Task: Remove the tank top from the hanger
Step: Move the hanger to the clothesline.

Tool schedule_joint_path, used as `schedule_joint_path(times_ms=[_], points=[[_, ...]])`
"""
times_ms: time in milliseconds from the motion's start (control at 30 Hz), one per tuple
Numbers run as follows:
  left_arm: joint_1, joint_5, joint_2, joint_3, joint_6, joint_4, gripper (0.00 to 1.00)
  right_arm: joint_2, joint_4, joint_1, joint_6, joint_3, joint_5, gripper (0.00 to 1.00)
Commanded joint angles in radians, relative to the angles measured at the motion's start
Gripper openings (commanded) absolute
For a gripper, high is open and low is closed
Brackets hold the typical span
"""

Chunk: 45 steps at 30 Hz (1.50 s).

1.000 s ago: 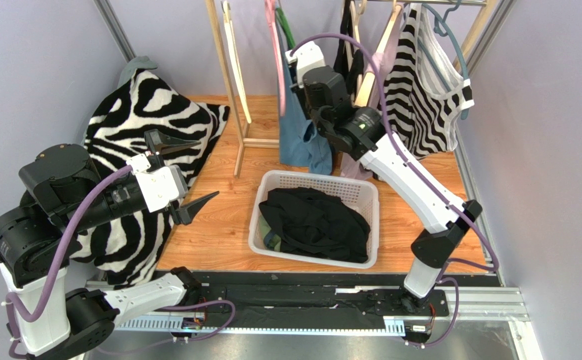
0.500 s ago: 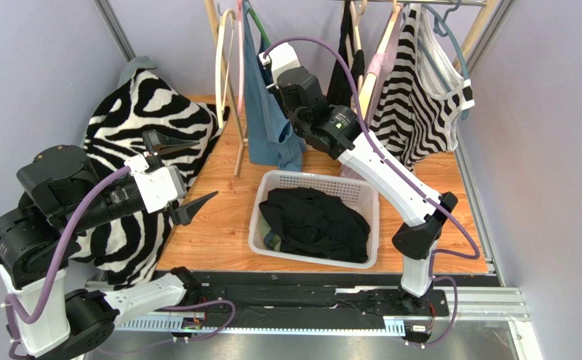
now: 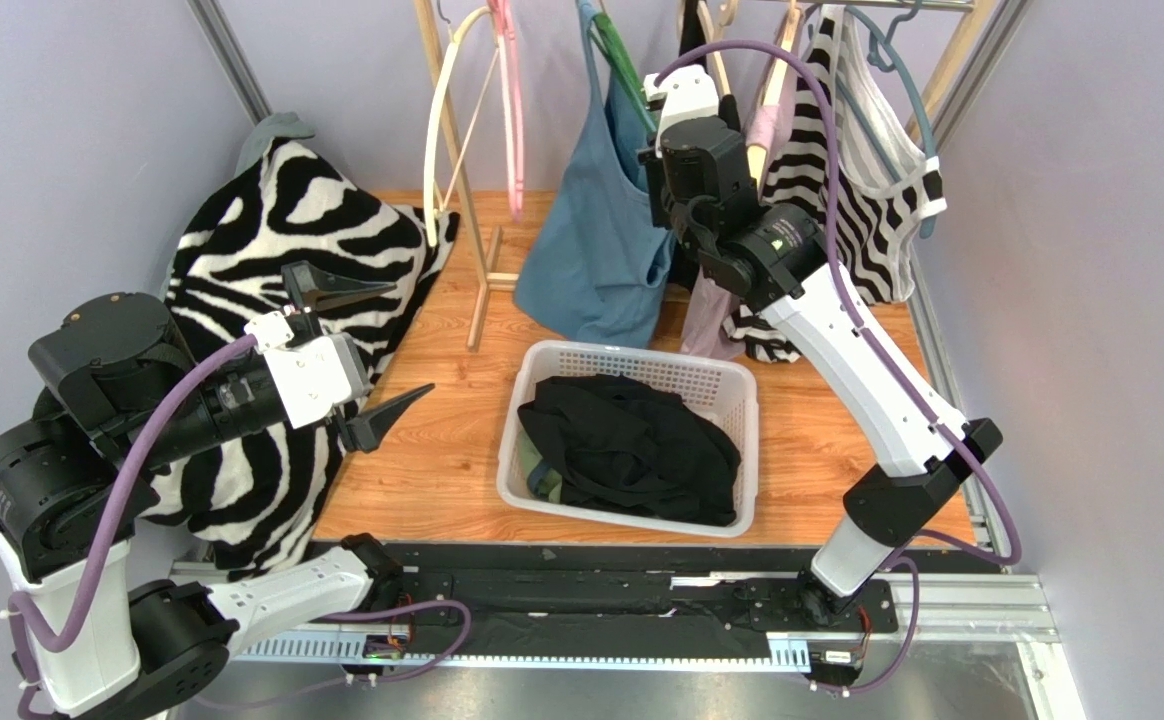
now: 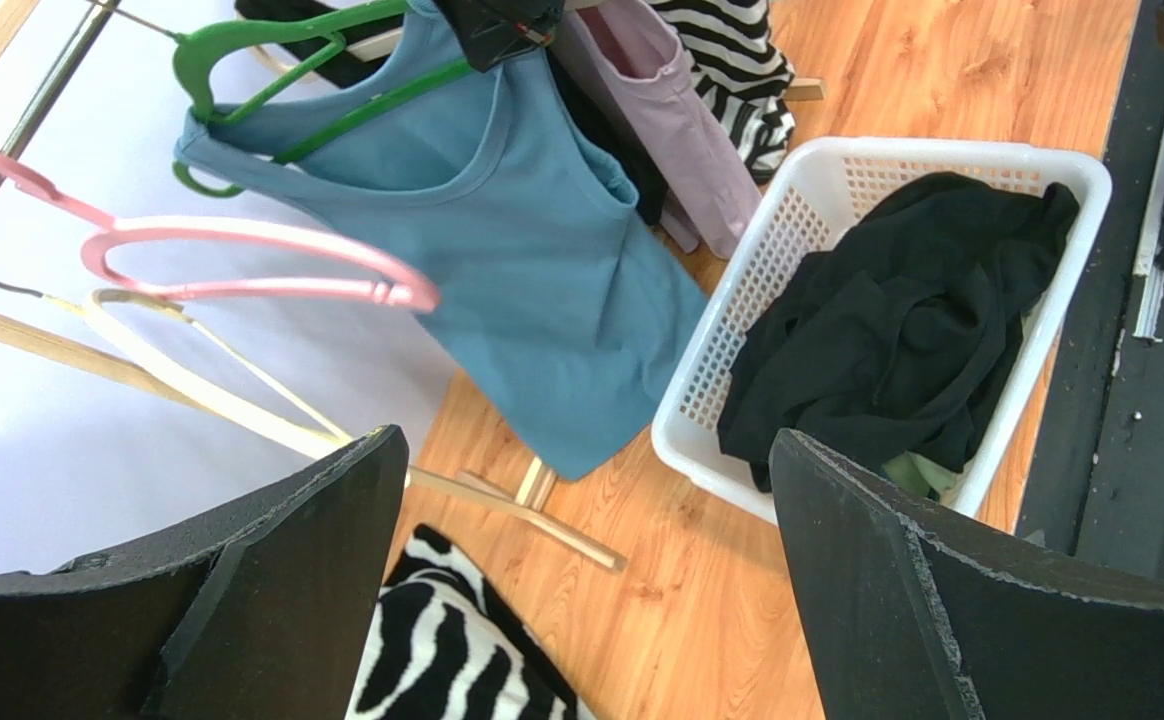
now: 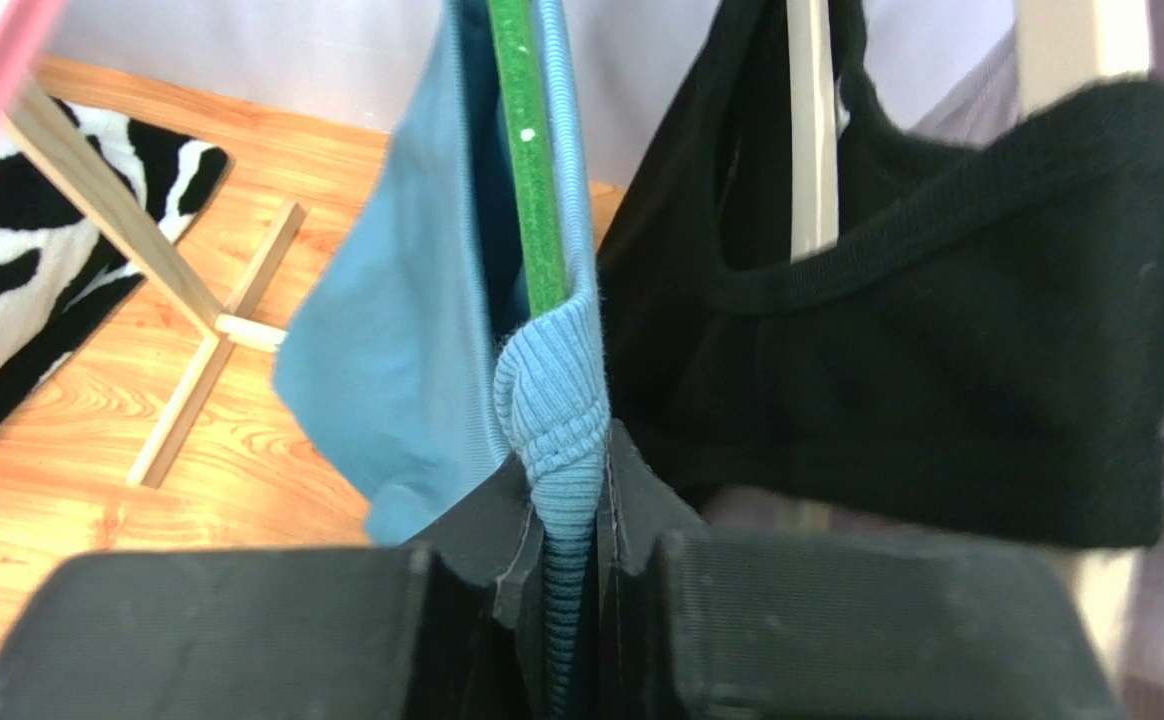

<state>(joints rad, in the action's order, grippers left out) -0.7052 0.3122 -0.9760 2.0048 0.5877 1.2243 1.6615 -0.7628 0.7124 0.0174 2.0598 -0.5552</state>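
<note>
A blue tank top [image 3: 596, 255] hangs from a green hanger [image 3: 618, 53] on the rail, with its body spread out to the left above the basket. My right gripper [image 3: 666, 147] is shut on the shoulder strap at the garment's right side. In the right wrist view the ribbed blue strap [image 5: 555, 405] is pinched in that gripper [image 5: 566, 495], and the green hanger arm [image 5: 525, 165] runs up just above it. My left gripper [image 3: 378, 348] stands wide open over the floor at the left, holding nothing. The left wrist view shows the tank top [image 4: 543, 255] and hanger [image 4: 288, 60] ahead of it.
A white basket [image 3: 536, 375] holding black clothes sits below the rail. A zebra cushion [image 3: 288, 225] lies at the left. Empty pink [image 3: 510, 60] and cream [image 3: 446, 135] hangers, a black top [image 5: 919, 345] and a striped garment [image 3: 829, 195] share the wooden rack.
My right gripper swung left with the tank top, then back right and higher. The garment now fans out to the left. The left arm has barely moved.
</note>
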Motion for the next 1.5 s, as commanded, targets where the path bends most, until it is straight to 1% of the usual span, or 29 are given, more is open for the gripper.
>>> schedule_joint_path(times_ms=[0, 100, 233, 333, 467, 533, 633, 667, 700, 900, 1100, 1233, 1300, 1467], points=[[0.007, 0.024, 0.003, 0.003, -0.012, -0.002, 0.99, -0.065, 0.123, -0.011, 0.072, -0.006, -0.002, 0.00], [0.010, 0.025, 0.008, 0.002, -0.014, -0.002, 0.99, -0.086, 0.163, -0.013, 0.064, -0.026, 0.026, 0.00], [0.010, 0.024, 0.010, 0.000, -0.014, -0.002, 0.99, -0.103, 0.215, -0.013, 0.047, -0.006, 0.064, 0.00], [0.009, 0.019, 0.011, -0.001, -0.012, -0.003, 0.99, -0.138, 0.295, -0.011, 0.033, -0.029, 0.089, 0.00], [0.010, 0.013, 0.016, -0.006, -0.011, -0.002, 0.99, -0.195, 0.446, -0.019, 0.041, -0.121, 0.109, 0.00], [0.009, 0.016, 0.016, -0.006, -0.011, -0.002, 0.99, -0.207, 0.465, -0.030, 0.070, -0.162, 0.118, 0.00], [0.009, 0.015, 0.019, -0.006, -0.011, -0.002, 0.99, -0.251, 0.531, -0.031, 0.085, -0.256, 0.101, 0.00], [0.010, 0.016, 0.022, -0.011, -0.009, -0.002, 0.99, -0.264, 0.572, -0.031, 0.088, -0.277, 0.101, 0.00], [0.010, 0.015, 0.022, -0.014, -0.008, 0.000, 0.99, -0.272, 0.579, -0.030, 0.088, -0.288, 0.101, 0.00], [0.009, 0.021, 0.016, -0.003, -0.011, -0.002, 0.99, -0.284, 0.474, -0.030, 0.095, -0.274, 0.132, 0.00], [0.009, 0.027, 0.005, 0.006, -0.012, -0.002, 0.99, -0.393, 0.419, -0.028, 0.075, -0.372, 0.162, 0.00], [0.010, 0.025, -0.001, 0.009, -0.011, -0.005, 0.99, -0.462, 0.298, -0.025, 0.053, -0.372, 0.230, 0.00], [0.009, 0.027, -0.003, 0.012, -0.011, -0.005, 0.99, -0.494, 0.269, -0.025, 0.046, -0.369, 0.261, 0.00], [0.010, 0.028, -0.020, 0.026, -0.011, -0.006, 0.99, -0.597, 0.186, -0.027, 0.024, -0.284, 0.431, 0.00]])
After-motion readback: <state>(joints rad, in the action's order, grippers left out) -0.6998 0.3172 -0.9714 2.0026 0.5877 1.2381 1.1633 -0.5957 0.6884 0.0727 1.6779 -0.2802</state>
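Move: In the right fingers already is the near end of the green hanger with a bunched blue strap; the blue tank top's middle hangs about 10 cm ahead, 6 left and 12 below. The pink hanger is some 12 cm ahead, 16 left, the black garment 8 ahead, 7 right, and the white basket about 12 back, 4 left and 36 below. From the left hand the tank top lies roughly 36 cm ahead and 27 right, 18 lower. Hoisting the green hanger by its near end, the right hand keeps its pinch on hanger and strap, rises about 5 cm while rolling left side up some 15 degrees and tipping its fingers up. It pauses, then pulls back with gathering speed, away from the rail towards the robot, drifting right, rising slightly again and turning counter-clockwise. ##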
